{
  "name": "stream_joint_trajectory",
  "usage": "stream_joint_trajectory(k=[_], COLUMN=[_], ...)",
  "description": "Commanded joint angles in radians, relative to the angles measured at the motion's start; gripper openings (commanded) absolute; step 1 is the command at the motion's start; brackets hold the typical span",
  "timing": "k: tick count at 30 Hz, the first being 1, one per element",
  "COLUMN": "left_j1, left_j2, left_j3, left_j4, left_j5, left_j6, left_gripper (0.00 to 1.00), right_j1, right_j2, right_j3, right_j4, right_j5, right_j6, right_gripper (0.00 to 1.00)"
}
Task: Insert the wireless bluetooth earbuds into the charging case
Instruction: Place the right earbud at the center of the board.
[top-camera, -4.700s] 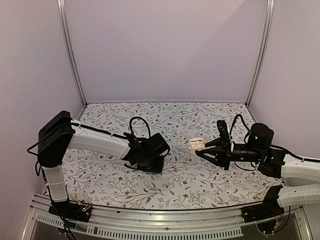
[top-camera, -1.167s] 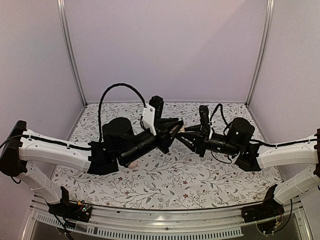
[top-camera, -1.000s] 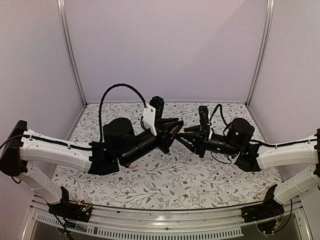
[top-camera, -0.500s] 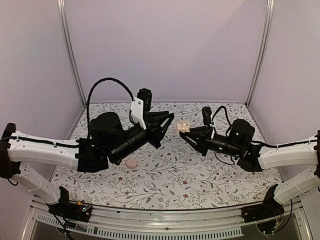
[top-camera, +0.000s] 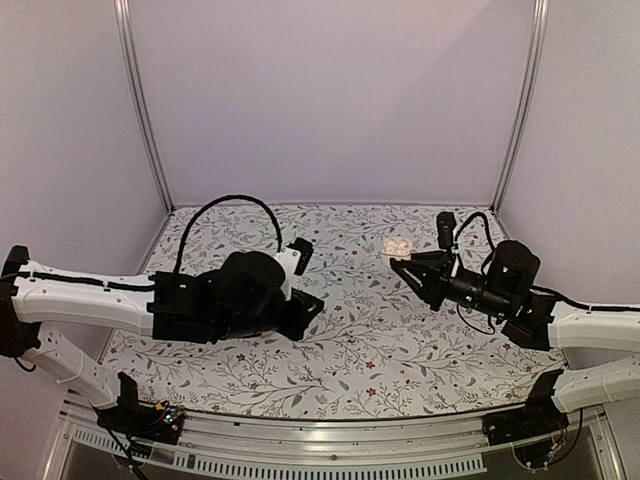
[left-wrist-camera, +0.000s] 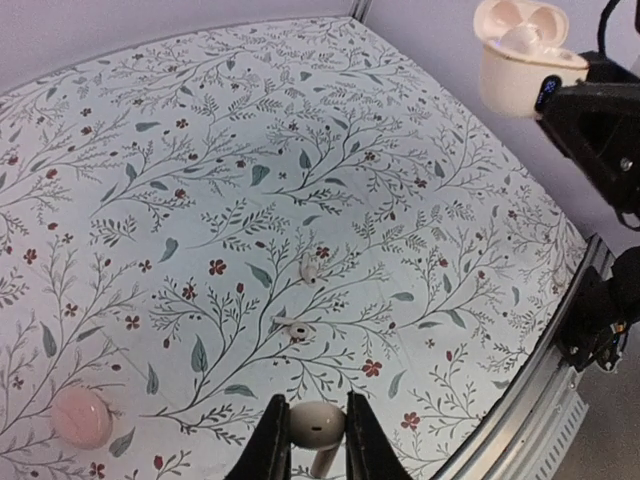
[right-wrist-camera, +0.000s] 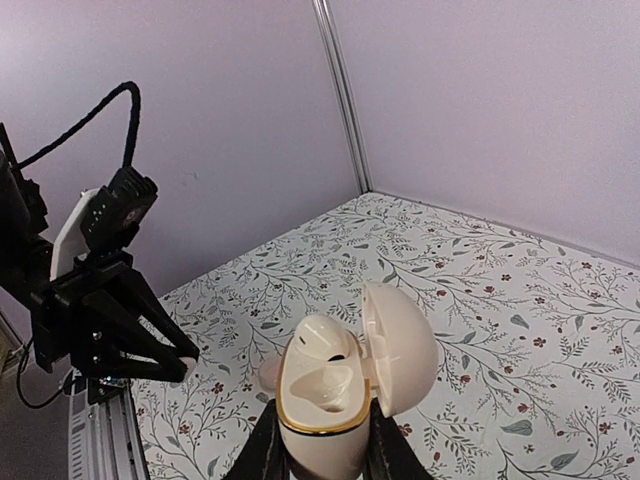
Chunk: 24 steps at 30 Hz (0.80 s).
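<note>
My left gripper (left-wrist-camera: 318, 432) is shut on a white stemmed earbud (left-wrist-camera: 316, 420), in the air over the near part of the floral table. In the top view it (top-camera: 308, 304) points down and right. My right gripper (right-wrist-camera: 320, 445) is shut on the pale cream charging case (right-wrist-camera: 318, 405), held upright in the air with its lid (right-wrist-camera: 400, 345) hinged open. One earbud (right-wrist-camera: 325, 340) sits in the case's far socket; the near socket is bare. The case (top-camera: 398, 246) is well apart from the left gripper, up and to the right. The left wrist view catches the case (left-wrist-camera: 522, 55) at its top right corner.
Two small white pieces (left-wrist-camera: 310, 268) (left-wrist-camera: 295, 328) lie on the cloth ahead of the left gripper. A pink rounded lump (left-wrist-camera: 82, 417) rests to its left. The table's metal front rail (left-wrist-camera: 540, 400) runs close on the right. Walls enclose three sides.
The two grippers had met in mid-air at the centre. Now the left arm has drawn back, and the right arm has carried the case to the right.
</note>
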Motion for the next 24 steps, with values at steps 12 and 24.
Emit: stream_joint_trajectory(k=[12, 24], left_j1=[0.094, 0.123], left_j2=[0.365, 0.477], left_j3=[0.039, 0.111], left_j4=[-0.168, -0.254], left_j5=[0.166, 0.293], left_j6=[-0.122, -0.051], left_gripper=[0.12, 0.14], right_j1=[-0.007, -0.009], right_j2=[-0.048, -0.056], right_j3=[-0.01, -0.016], right_j4=[-0.074, -0.081], right_j5=[0.015, 0.014], right_j6=[-0.033, -0.042], right_gripper=[0.18, 0.18])
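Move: The bare table spot for the held earbud lies almost straight below the left gripper, about 20 cm down and 2 cm to its left. On the table, one loose earbud lies some 3 cm ahead and 7 cm right of the gripper, another about 6 cm ahead and 12 cm right; the pink disc is roughly 9 cm ahead and 13 cm left. From the right gripper, which holds the open case, the spot is about 14 cm left, 6 cm back and 26 cm below. Bring the left gripper nearly straight down, about 18 cm, towards the bare table between the pink disc and the loose earbuds: fast at first, then easing as it nears the surface. On the way tilt the fingers some 35 degrees so they point steeply down, and keep the pinch on the earbud. ##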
